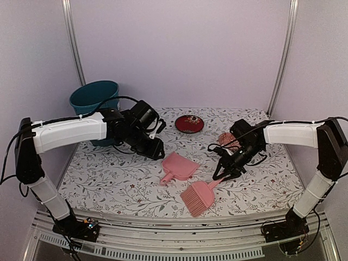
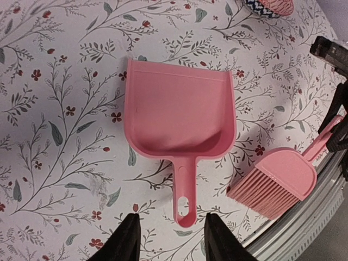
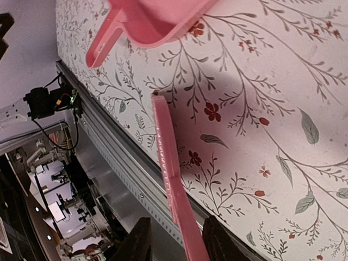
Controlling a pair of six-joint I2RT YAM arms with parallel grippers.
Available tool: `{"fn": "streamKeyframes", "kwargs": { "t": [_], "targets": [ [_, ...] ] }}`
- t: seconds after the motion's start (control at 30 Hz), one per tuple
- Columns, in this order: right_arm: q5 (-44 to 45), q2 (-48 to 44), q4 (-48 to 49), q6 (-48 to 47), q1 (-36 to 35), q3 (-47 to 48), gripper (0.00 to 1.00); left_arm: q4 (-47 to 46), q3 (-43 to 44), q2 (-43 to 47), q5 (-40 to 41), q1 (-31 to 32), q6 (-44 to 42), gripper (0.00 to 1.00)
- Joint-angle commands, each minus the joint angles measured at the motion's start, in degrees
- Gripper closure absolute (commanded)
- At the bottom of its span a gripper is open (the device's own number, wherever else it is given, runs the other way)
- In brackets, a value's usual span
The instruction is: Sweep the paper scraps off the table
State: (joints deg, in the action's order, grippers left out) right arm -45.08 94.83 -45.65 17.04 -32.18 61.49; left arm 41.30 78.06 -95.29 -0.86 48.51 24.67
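No paper scraps show on the table [image 1: 109, 179] in any view. A pink dustpan [image 1: 179, 167] lies flat mid-table, handle toward the near edge. My left gripper [image 2: 171, 217] stands open above the table, and the tip of the dustpan [image 2: 179, 109] handle lies well below its fingertips without touching them. A pink brush [image 1: 198, 197] rests on the table beside the pan, bristles toward the near edge. My right gripper [image 3: 176, 220] is open around the brush [image 3: 166, 157] handle, with a gap showing on one side.
A teal bucket [image 1: 95, 98] stands at the back left behind my left arm. A dark-red plate [image 1: 189, 124] and a pink patterned dish [image 1: 225, 138] sit at the back. The metal front rail [image 1: 179, 225] runs just below the brush.
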Motion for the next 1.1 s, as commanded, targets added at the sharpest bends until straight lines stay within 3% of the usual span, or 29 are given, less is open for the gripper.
{"fn": "streamKeyframes", "kwargs": {
  "t": [0.0,0.23,0.3,0.4,0.87,1.07],
  "targets": [
    [4.1,1.63,0.48,-2.3,-0.34,1.1,0.61,-0.91,-0.98,1.59,-0.44,-0.86,0.11,0.58],
    [13.28,1.5,-0.67,-2.4,-0.26,0.56,0.5,-0.96,-2.78,3.1,-0.43,-1.3,0.25,0.58],
    [18.67,0.53,-1.42,-2.03,-0.21,0.87,0.37,-0.96,-3.41,3.62,-0.52,-1.59,0.12,0.58],
    [23.13,-1.35,-1.82,-1.25,-0.13,0.89,0.26,-0.96,-4.15,4.25,-0.36,-1.8,-0.13,0.58],
    [38.38,-15.03,-2.01,-1.09,3.09,4.91,0.25,2.05,-3.61,11.13,7.04,-5.93,-4.65,0.57],
    [48.72,-24.06,2.72,-0.43,5.15,6.31,0.13,2.73,-1.83,16.4,13.0,-10.2,-8.13,0.52]
  ]
}}
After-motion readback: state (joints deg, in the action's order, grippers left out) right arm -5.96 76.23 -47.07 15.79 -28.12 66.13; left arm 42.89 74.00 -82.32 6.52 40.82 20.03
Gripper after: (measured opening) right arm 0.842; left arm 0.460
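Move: The broom's middle lies about 6 cm left of the right hand, 5 cm back and 6 cm below; its handle is still between the fingers, which are part open. The dustpan sits roughly 15 cm left of that hand and 10 cm ahead, the patterned bowl about 22 cm ahead and 4 cm right. From the left hand the broom is some 18 cm right, 11 cm back and 11 cm below, the bin about 20 cm ahead and 24 cm left. Sinking about 3 cm while easing right and a little forward, the right hand opens its fingers wide and lets go of the broom handle, then rises some 11 cm, going on forward and right towards the bowl's side as the wrist swings its fingers from leaning back to forward-down. The empty left hand barely drifts, then sweeps left and up, 8 cm left in all, away from the dustpan. ##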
